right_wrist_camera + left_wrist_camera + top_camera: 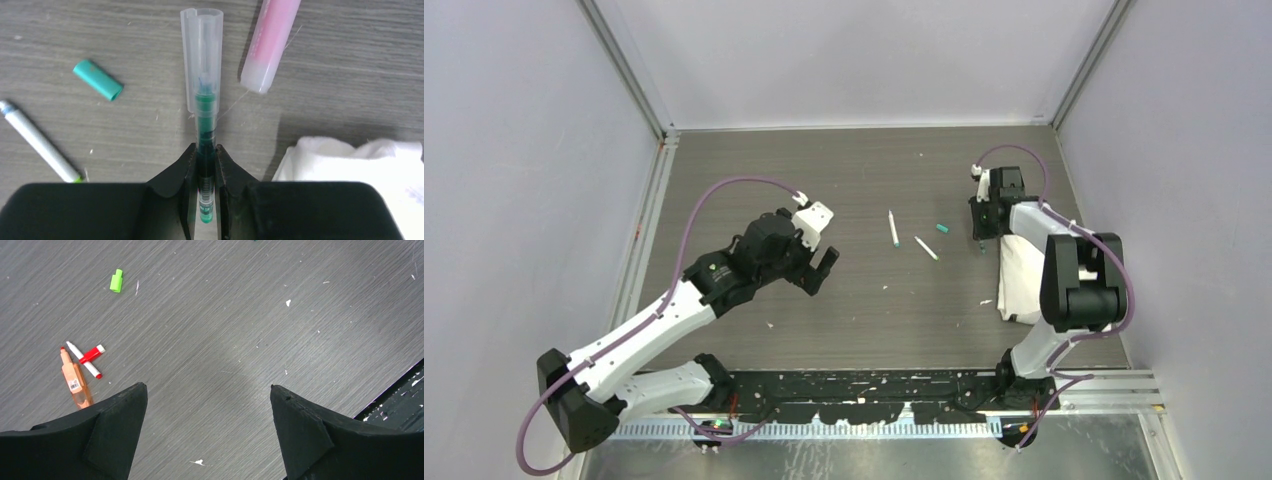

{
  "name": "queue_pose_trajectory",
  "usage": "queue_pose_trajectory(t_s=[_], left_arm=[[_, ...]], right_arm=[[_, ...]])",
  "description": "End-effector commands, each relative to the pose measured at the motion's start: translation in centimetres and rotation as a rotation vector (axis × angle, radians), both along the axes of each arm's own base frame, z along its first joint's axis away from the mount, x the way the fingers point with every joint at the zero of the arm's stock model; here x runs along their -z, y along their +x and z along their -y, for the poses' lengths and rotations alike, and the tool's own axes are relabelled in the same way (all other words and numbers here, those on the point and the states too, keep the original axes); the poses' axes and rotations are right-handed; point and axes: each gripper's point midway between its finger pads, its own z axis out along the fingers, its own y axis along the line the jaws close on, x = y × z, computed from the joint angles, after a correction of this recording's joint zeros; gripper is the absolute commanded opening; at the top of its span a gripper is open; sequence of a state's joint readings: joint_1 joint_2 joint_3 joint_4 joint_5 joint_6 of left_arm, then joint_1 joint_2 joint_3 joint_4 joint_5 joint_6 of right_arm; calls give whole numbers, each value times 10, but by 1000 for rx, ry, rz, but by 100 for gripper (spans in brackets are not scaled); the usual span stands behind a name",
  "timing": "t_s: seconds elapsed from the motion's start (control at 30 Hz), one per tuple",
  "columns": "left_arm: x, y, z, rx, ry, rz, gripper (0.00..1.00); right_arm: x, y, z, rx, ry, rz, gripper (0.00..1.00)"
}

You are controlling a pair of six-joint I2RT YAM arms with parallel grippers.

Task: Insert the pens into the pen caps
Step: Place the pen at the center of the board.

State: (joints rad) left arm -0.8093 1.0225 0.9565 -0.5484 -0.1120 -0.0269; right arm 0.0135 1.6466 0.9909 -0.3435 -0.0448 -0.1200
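Note:
In the right wrist view my right gripper (205,148) is shut on a dark green pen (204,115); the pen's tip sits inside a clear cap (201,55). Beside it lie a pink tube (270,42), a teal cap (98,79) and a white pen (39,142). My left gripper (207,387) hangs open over bare table with nothing between its fingers. To its left are a bright green cap (116,280), a red cap (92,353) crossing a white red-tipped pen (84,360), and an orange marker (75,380). From above, two white pens (893,228) (926,248) lie mid-table.
A white cloth (1022,280) lies under the right arm, just right of the right gripper (984,228). Grey walls close the table on three sides. The left gripper (824,268) is left of centre. A black strip (854,392) runs along the near edge.

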Motion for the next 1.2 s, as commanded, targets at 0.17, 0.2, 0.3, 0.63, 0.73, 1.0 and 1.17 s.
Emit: queue_pose_trajectory(t_s=[0.17, 0.2, 0.3, 0.63, 0.73, 1.0, 1.17], left_arm=[[-18, 1, -2, 8, -30, 54, 93], [-18, 1, -2, 7, -29, 54, 92], [-17, 1, -3, 6, -29, 55, 92], [-17, 1, -3, 4, -26, 54, 92], [-16, 2, -3, 3, -25, 54, 92], [-16, 2, -4, 1, -23, 55, 92], [-16, 2, -4, 0, -24, 55, 92]], right_arm=[[9, 39, 26, 87, 10, -4, 26], [11, 40, 27, 88, 16, -10, 27], [14, 40, 29, 92, 23, -19, 30], [-7, 40, 31, 79, 72, 34, 38], [-17, 39, 29, 60, 104, 58, 41], [-53, 29, 20, -42, 166, 116, 45], [-79, 17, 6, -148, 219, 170, 46]])
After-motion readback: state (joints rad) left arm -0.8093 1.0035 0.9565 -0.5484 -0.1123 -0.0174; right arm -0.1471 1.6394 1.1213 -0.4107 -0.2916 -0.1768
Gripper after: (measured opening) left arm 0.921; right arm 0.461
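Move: Some 3 cm ahead, 3 cm to the right and 3 cm below the right hand, which holds the capped green pen, is the bare patch of board where the pen goes. The pink highlighter lies about 10 cm ahead and 4 cm right; the teal cap 4 cm ahead and 9 cm left; the green-tipped white pen 2 cm back and 14 cm left. From the left hand that patch is roughly 16 cm ahead, 46 cm right and 18 cm below. Easing the pen down alongside the pink highlighter, the right hand travels about 3 cm forward, 3 cm to its right and 2 cm down, slowing as the fingers start to part. It pauses there while they open to about half, letting go of the pen, then lifts some 6 to 7 cm almost straight up, fingers still opening slightly and tilting about 10 degrees. ##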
